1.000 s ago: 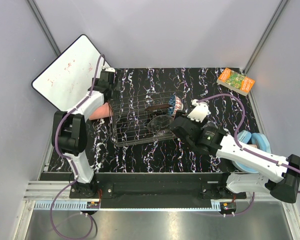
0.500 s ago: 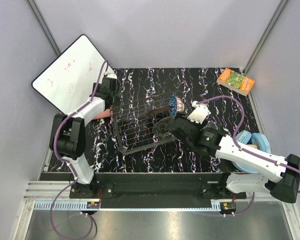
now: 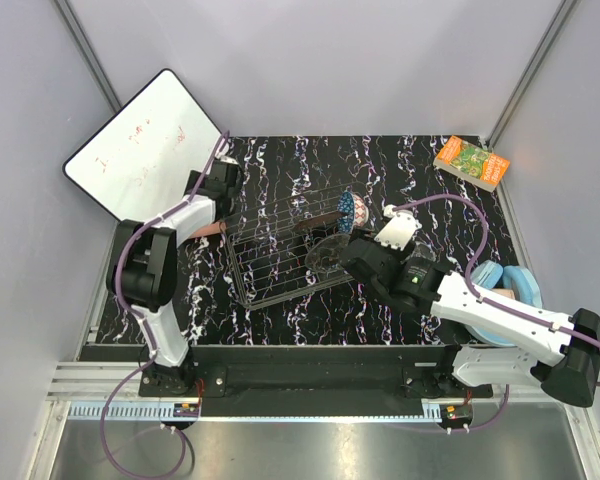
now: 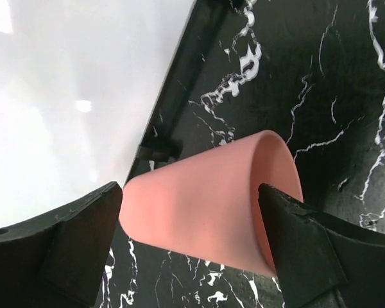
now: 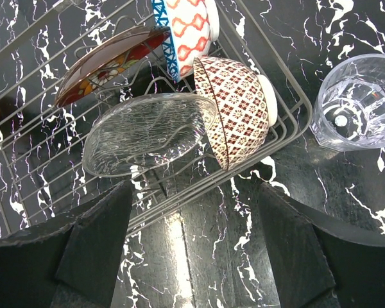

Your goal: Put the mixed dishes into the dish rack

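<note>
A pink cup (image 4: 205,205) lies on its side on the black marbled table, left of the dish rack (image 3: 270,262). My left gripper (image 4: 191,192) is open and straddles it, one finger at its base and the other at its rim. From above only a sliver of the pink cup (image 3: 211,230) shows. The dish rack (image 5: 289,112) holds a red floral plate (image 5: 109,61), a blue patterned bowl (image 5: 186,29), a beige patterned bowl (image 5: 234,109) and a clear glass bowl (image 5: 147,131), all on edge. A small clear glass (image 5: 359,102) stands on the table right of the rack. My right gripper (image 5: 192,199) hangs open above the rack's near right corner.
A white board (image 3: 140,150) leans at the back left, its edge close behind the cup. A green-orange book (image 3: 470,162) lies at the back right. Blue headphones (image 3: 505,285) sit at the right edge, partly under my right arm.
My left gripper has come down over the pink cup, hiding most of it from above, and its jaws have narrowed slightly. The rack has skewed on the table. My right arm has barely moved.
</note>
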Robot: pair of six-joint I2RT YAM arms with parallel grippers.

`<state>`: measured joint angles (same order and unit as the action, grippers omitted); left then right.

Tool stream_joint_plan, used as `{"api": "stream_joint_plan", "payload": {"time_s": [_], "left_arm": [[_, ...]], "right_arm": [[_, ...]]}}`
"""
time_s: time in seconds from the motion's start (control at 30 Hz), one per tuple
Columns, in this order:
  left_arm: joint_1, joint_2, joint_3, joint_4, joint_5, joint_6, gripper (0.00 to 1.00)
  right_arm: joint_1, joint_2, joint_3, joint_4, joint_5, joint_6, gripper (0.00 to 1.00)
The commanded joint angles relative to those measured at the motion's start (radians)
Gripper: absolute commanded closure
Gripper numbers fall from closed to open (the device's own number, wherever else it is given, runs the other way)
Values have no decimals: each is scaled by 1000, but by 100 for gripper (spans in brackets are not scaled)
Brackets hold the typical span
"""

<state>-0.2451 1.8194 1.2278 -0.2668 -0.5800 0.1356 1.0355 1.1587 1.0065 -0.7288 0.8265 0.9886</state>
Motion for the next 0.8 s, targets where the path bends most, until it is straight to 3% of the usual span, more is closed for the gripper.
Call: {"api": "stream_joint_plan", "payload": {"time_s": [0.0, 0.13, 0.5, 0.77], "left_arm": [[-2, 50, 88, -43, -32, 4, 7], [-2, 61, 99, -58, -20, -8, 11], [-3, 15, 85, -100, 46, -37, 54], [-26, -29, 102, -152, 91, -67, 73]], "right_arm": [[9, -16, -6, 22, 13, 19, 14], [8, -42, -17, 22, 22, 19, 14], [8, -31, -23, 22, 19, 35, 14], [6, -33, -37, 23, 19, 51, 14]]}}
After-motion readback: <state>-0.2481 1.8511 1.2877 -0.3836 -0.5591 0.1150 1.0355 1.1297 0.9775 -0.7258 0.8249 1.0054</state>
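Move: The pink cup lies on its side just under the left gripper's open fingers, mouth to the right. Its middle is about 1 cm ahead, 3 cm to the left and 3 cm below. The white board's middle is roughly 21 cm ahead and 19 cm left of this hand; the dish rack's middle is some 25 cm right and 4 cm back. From the right hand the pink cup lies about 52 cm left, 19 cm ahead and 14 cm lower. Lower the left gripper about 2 cm onto the pink cup's mouth end, tipping the fingers some 5 degrees further down, so that one finger is outside the wall and the other inside the mouth. Hold it there while the fingers close from wide open to about a third on the wall by the rim, then ease up about 1 cm while still closing. ##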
